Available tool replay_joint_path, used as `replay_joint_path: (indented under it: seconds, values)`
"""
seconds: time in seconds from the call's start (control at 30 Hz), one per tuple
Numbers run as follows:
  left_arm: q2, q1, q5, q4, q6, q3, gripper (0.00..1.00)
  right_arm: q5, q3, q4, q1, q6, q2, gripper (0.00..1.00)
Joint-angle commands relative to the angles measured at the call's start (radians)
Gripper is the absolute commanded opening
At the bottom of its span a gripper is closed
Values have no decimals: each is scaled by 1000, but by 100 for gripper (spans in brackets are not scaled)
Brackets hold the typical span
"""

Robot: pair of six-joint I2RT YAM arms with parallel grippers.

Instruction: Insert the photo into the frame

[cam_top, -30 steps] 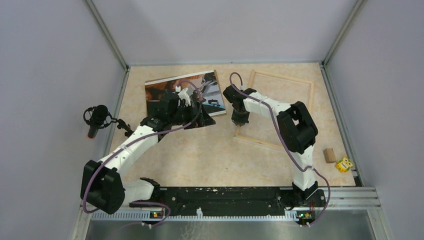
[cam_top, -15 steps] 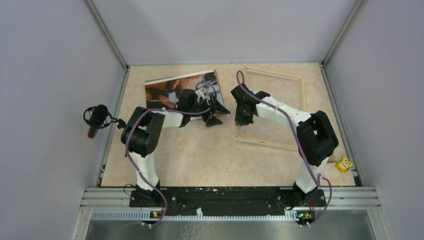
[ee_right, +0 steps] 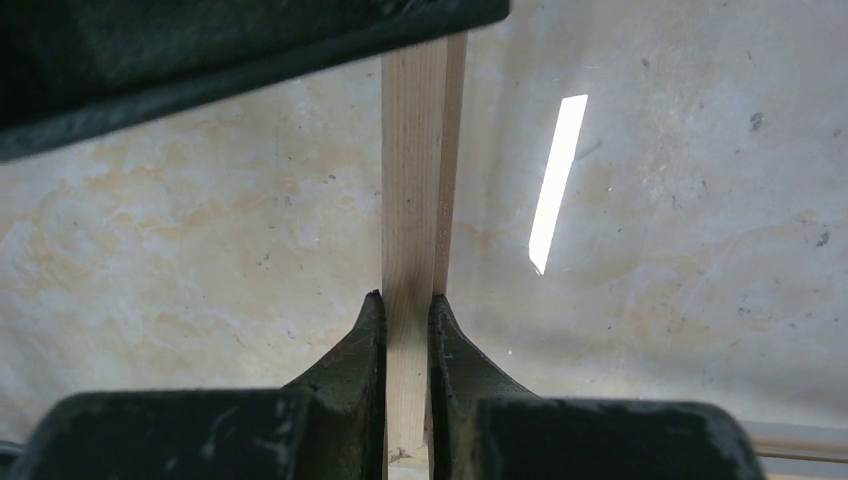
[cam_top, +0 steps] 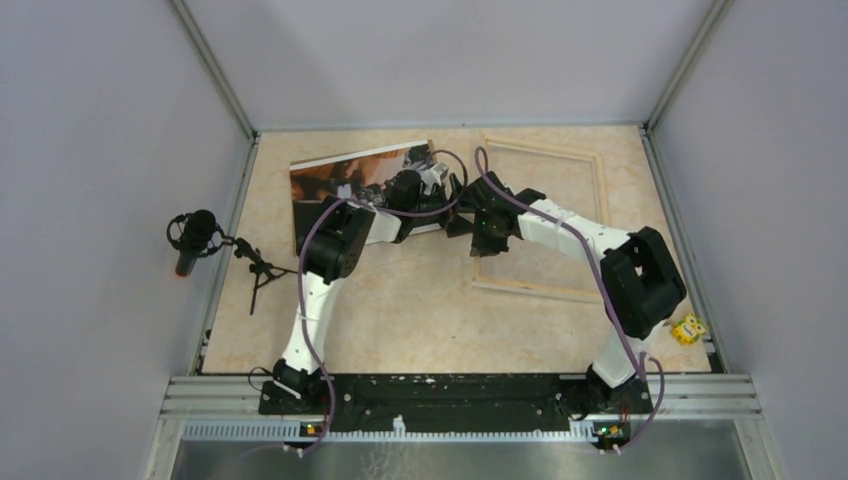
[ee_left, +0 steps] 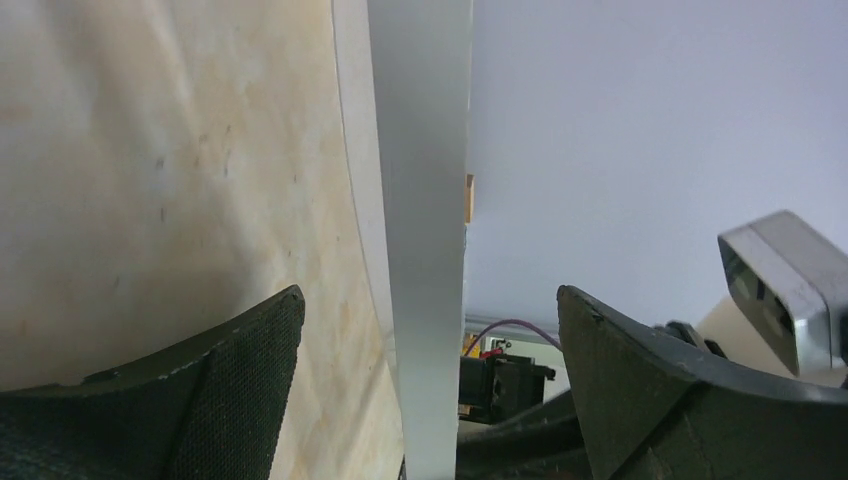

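Observation:
The photo (cam_top: 335, 180) lies picture side up at the back left of the table. My left gripper (cam_top: 452, 215) is at its right edge. In the left wrist view the left gripper (ee_left: 428, 290) is open, with the frame's left strip between the fingers and touching neither. The frame (cam_top: 545, 147) of pale wooden strips lies at the back right. My right gripper (cam_top: 487, 243) is shut on its left strip. The right wrist view shows the right gripper (ee_right: 408, 310) with both fingers pressed against the wooden strip (ee_right: 410, 180).
A yellow toy (cam_top: 688, 328) lies by the right wall near the front. A black microphone on a small stand (cam_top: 195, 235) is at the left wall. Grey walls enclose the table on three sides. The two grippers are close together mid-table.
My left arm has swung right across the photo to its right edge. The right arm has shifted the frame a little to the left while holding its strip.

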State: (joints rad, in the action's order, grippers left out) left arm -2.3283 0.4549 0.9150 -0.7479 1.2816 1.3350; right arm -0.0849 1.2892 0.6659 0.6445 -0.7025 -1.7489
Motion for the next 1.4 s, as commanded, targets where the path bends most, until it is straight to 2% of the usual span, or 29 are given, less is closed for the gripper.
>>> replay_joint_path:
  seconds: [0.0,0.13,0.3,0.4,0.53,0.67,0.77,1.0,1.27,1.37]
  values:
    - [-68,16,19,-150,90,114,98,77,-14,-111,-9,25,82,0]
    - [-138,26,31,-325,204,150,91,119,-55,-162,-16,30,98,0]
    - [-182,31,29,-374,255,173,81,152,-75,-185,-26,38,91,0]
    - [-190,31,29,-408,283,165,75,154,-78,-181,-28,41,99,11]
    - [-200,31,30,-528,372,158,71,175,-86,-178,-40,48,120,37]
    - [-188,28,33,-556,390,144,67,189,-81,-159,-59,86,161,70]
    - [-180,27,38,-564,395,134,66,187,-71,-123,-105,123,210,80]
    - [-168,10,38,-605,415,97,64,248,-61,-99,-450,243,292,85]
    - [-180,-3,34,-681,447,100,58,382,33,-121,-814,333,121,91]
    - [-202,-5,30,-722,478,115,50,430,50,-152,-894,339,61,92]
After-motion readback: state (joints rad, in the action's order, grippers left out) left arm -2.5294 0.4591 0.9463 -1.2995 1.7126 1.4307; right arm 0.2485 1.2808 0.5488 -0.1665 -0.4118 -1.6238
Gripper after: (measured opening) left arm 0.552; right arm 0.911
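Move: The frame's left edge, already raised off the table, lies about 3 cm to the right of my open left hand, level with it. The photo lies some 20 cm to the left of that hand, 3 cm farther out and 6 cm lower. My right hand still pinches the left edge nearer to me. From there, the middle of the frame's right edge is about 24 cm to the right, 5 cm ahead and 5 cm below. I ease my left hand a couple of centimetres right onto the raised left edge, tip its fingers up about 15 degrees and half close them around it, the lower finger coming under the bar, then lift slightly. Once they are round it, my right hand opens and lets go, rises, then swings quickly some 25 cm right and 10 cm forward, turning clockwise, to hover open above the frame's right edge. ##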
